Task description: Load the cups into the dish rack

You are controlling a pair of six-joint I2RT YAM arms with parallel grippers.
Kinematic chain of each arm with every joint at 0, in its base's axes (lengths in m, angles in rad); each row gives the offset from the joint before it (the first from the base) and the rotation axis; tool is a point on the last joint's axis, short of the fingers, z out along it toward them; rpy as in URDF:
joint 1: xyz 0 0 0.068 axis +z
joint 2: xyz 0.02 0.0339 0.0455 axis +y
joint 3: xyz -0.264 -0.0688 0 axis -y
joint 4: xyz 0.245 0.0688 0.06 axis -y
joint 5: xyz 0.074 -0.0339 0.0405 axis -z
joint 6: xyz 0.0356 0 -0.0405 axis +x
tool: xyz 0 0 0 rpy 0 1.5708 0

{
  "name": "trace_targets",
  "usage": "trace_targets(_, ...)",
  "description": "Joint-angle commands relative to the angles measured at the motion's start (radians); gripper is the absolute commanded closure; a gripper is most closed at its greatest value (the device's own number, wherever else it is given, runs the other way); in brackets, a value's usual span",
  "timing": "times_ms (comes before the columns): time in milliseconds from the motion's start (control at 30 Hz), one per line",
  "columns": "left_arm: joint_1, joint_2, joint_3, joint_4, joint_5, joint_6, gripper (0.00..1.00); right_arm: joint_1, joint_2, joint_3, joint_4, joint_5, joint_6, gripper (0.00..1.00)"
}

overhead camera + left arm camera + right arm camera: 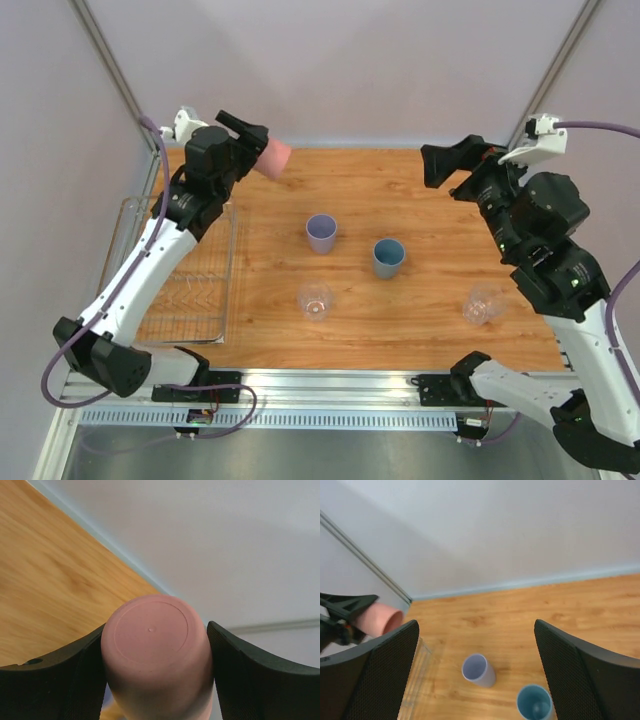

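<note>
My left gripper [256, 150] is shut on the pink cup [275, 157], holding it sideways in the air above the table's far left corner, beyond the dish rack [232, 270]. In the left wrist view the pink cup's base [152, 632] fills the space between both fingers [70, 680]. My right gripper [450, 172] hangs open and empty over the far right of the table. Below it in the right wrist view stand the lavender cup [479, 670] and the blue cup [534, 703]. Two clear cups [315, 301] [482, 304] stand nearer the front.
The silver wire rack lies along the table's left edge and no cup shows in it. Grey walls close the back and sides, with a metal post [110, 70] at the far left. An aluminium rail [330, 380] runs along the near edge.
</note>
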Motion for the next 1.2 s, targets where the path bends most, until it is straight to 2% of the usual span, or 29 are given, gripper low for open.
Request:
trace_targets(0, 0.07, -0.072, -0.049, -0.097, -0.246, 0.413, 0.59, -0.001, 0.038, -0.08, -0.12, 0.085, 0.016, 0.0)
trace_targets(67, 0.109, -0.116, -0.137, -0.069, -0.389, 0.489, 0.59, -0.002, 0.038, -0.12, -0.087, 0.109, 0.038, 0.0)
trace_targets(200, 0.262, -0.185, -0.332, -0.01, -0.508, 0.571, 0.58, -0.025, 0.091, -0.134, -0.05, 0.113, 0.049, 0.0)
trace_targets(300, 0.304, -0.201, -0.421, 0.143, -0.575, 0.653, 0.57, -0.04, 0.141, -0.12, -0.079, 0.149, 0.071, 0.0)
trace_targets(333, 0.319, -0.199, -0.482, 0.274, -0.596, 0.732, 0.57, -0.056, 0.167, -0.119, -0.082, 0.149, 0.087, 0.0)
trace_targets(433, 0.354, -0.19, -0.584, 0.497, -0.647, 0.786, 0.57, -0.103, 0.191, -0.134, -0.062, 0.1, 0.11, 0.0)
trace_targets(633, 0.446, -0.029, -0.609, 0.596, -0.692, 0.708, 0.56, -0.227, 0.251, -0.189, -0.008, -0.045, 0.147, 0.0)
trace_targets(767, 0.483, 0.121, -0.564, 0.64, -0.777, 0.687, 0.55, -0.237, 0.267, -0.229, 0.047, 0.003, 0.086, 0.0)
trace_targets(867, 0.494, 0.199, -0.521, 0.587, -0.791, 0.606, 0.55, -0.241, 0.263, -0.255, 0.114, 0.048, 0.07, 0.0)
trace_targets(1000, 0.512, 0.281, -0.456, 0.428, -0.865, 0.359, 0.55, -0.261, 0.292, -0.27, 0.176, 0.053, 0.052, 0.0)
trace_targets(1100, 0.528, 0.368, -0.371, 0.247, -0.896, 0.16, 0.55, -0.283, 0.328, -0.251, 0.179, 0.044, 0.038, 0.0)
trace_targets(1133, 0.528, 0.385, -0.345, 0.103, -0.917, 0.057, 0.56, -0.287, 0.342, -0.226, 0.167, 0.044, 0.03, 0.0)
trace_targets(1167, 0.531, 0.425, -0.321, 0.058, -0.957, -0.032, 0.57, -0.292, 0.366, -0.215, 0.159, 0.039, 0.03, 0.0)
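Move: The left hand holds the pink cup high above the table. The dish rack's middle is about 28 cm to its left, 13 cm back and 34 cm below, with the rack's far-left corner some 41 cm left and 6 cm ahead. The purple cup stands about 15 cm to its right, level with it. From the empty right hand the blue cup is about 7 cm left, 3 cm ahead and 43 cm below; the purple cup is 26 cm left, 12 cm ahead. The left hand keeps its grip on the pink cup and sweeps some 35 cm left over the far-left part of the dish rack, sinking about 25 cm, while the wrist rolls left side up and swings counter-clockwise until the fingers point left, slightly down. The right hand, still wide open, sinks about 20 cm and reaches forward, tipping down, and passes farther out than the blue cup without nearing the table. ##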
